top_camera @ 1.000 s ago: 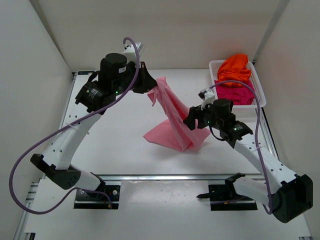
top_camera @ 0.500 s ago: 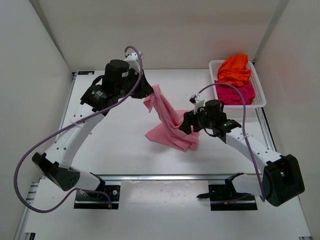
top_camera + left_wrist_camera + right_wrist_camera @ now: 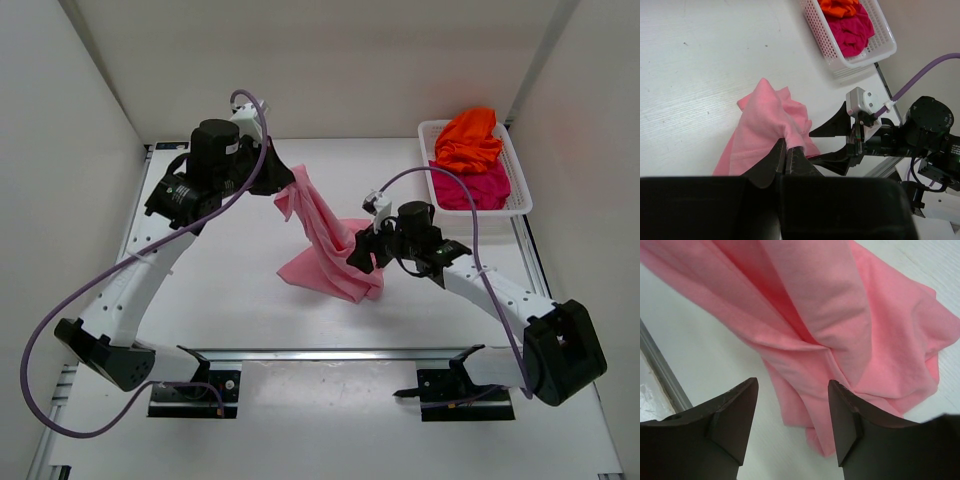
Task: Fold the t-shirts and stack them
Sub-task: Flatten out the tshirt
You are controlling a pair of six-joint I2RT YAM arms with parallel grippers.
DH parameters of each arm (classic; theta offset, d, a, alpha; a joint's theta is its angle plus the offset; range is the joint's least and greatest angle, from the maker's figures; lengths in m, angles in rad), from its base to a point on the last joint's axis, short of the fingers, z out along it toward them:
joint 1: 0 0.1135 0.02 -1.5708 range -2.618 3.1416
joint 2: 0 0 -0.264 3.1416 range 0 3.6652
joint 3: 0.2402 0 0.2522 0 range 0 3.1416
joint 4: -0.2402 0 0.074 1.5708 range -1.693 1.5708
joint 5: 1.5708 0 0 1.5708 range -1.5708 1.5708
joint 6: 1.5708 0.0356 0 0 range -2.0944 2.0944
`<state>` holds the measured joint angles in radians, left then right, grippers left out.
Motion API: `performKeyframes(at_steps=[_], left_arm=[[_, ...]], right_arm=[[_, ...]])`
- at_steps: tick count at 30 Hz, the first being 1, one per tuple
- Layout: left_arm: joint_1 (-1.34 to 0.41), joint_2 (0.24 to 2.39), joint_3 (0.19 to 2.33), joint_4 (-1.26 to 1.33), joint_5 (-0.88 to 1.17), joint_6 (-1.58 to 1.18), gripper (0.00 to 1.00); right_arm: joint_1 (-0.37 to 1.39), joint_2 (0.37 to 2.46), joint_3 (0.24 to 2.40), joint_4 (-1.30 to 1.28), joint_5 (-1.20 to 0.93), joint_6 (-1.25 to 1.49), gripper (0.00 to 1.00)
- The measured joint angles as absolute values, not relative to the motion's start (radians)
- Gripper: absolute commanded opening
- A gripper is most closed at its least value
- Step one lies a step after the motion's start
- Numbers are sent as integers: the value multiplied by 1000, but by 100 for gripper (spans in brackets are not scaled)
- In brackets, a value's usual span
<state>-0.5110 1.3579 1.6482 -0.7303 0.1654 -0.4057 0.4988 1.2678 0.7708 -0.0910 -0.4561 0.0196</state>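
The light pink t-shirt hangs from my left gripper, which is shut on its upper edge; its lower part lies bunched on the table. My right gripper is open, its jaws spread wide just above the shirt's lower folds, with cloth showing between the fingertips but not pinched. The orange t-shirt and the magenta t-shirt lie crumpled in the white mesh basket at the back right.
The basket stands close to the right wall. A metal rail runs along the table's near edge, by the arm bases. White walls enclose the table on three sides.
Both arms have shifted left and the right one down, closing on the pink shirt. The shirt's raised part has swung left with the left gripper. The right jaws have narrowed slightly.
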Motion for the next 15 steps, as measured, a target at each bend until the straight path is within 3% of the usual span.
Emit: performKeyframes(at_steps=[15], left_arm=[[-504, 1357, 1627, -733, 172, -407, 0]], right_arm=[[620, 1405, 883, -1, -508, -68, 54]])
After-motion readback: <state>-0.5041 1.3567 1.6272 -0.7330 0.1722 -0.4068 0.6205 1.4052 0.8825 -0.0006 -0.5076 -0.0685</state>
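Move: The hanging fold of the pink t-shirt is about 7 cm to the right hand's left, 4 cm ahead and some 3 cm lower. The bunch lying on the table has its middle about 5 cm left of that hand, 4 cm ahead and 13 cm below. From the left hand, which already pinches the t-shirt's top end, the fold hangs roughly 5 cm to the right, 3 cm ahead and 25 cm down. The right hand, fingers still about half open, sweeps some 6 cm to its left towards the hanging fold of the t-shirt, rising a couple of centimetres before it levels off, while the wrist swings roughly 10 degrees counter-clockwise and tips up slightly. The left hand stays almost in place high up and keeps its pinch on the top end, and the right fingertips come close beside the fold without closing, though whether they touch the cloth can't be seen. ##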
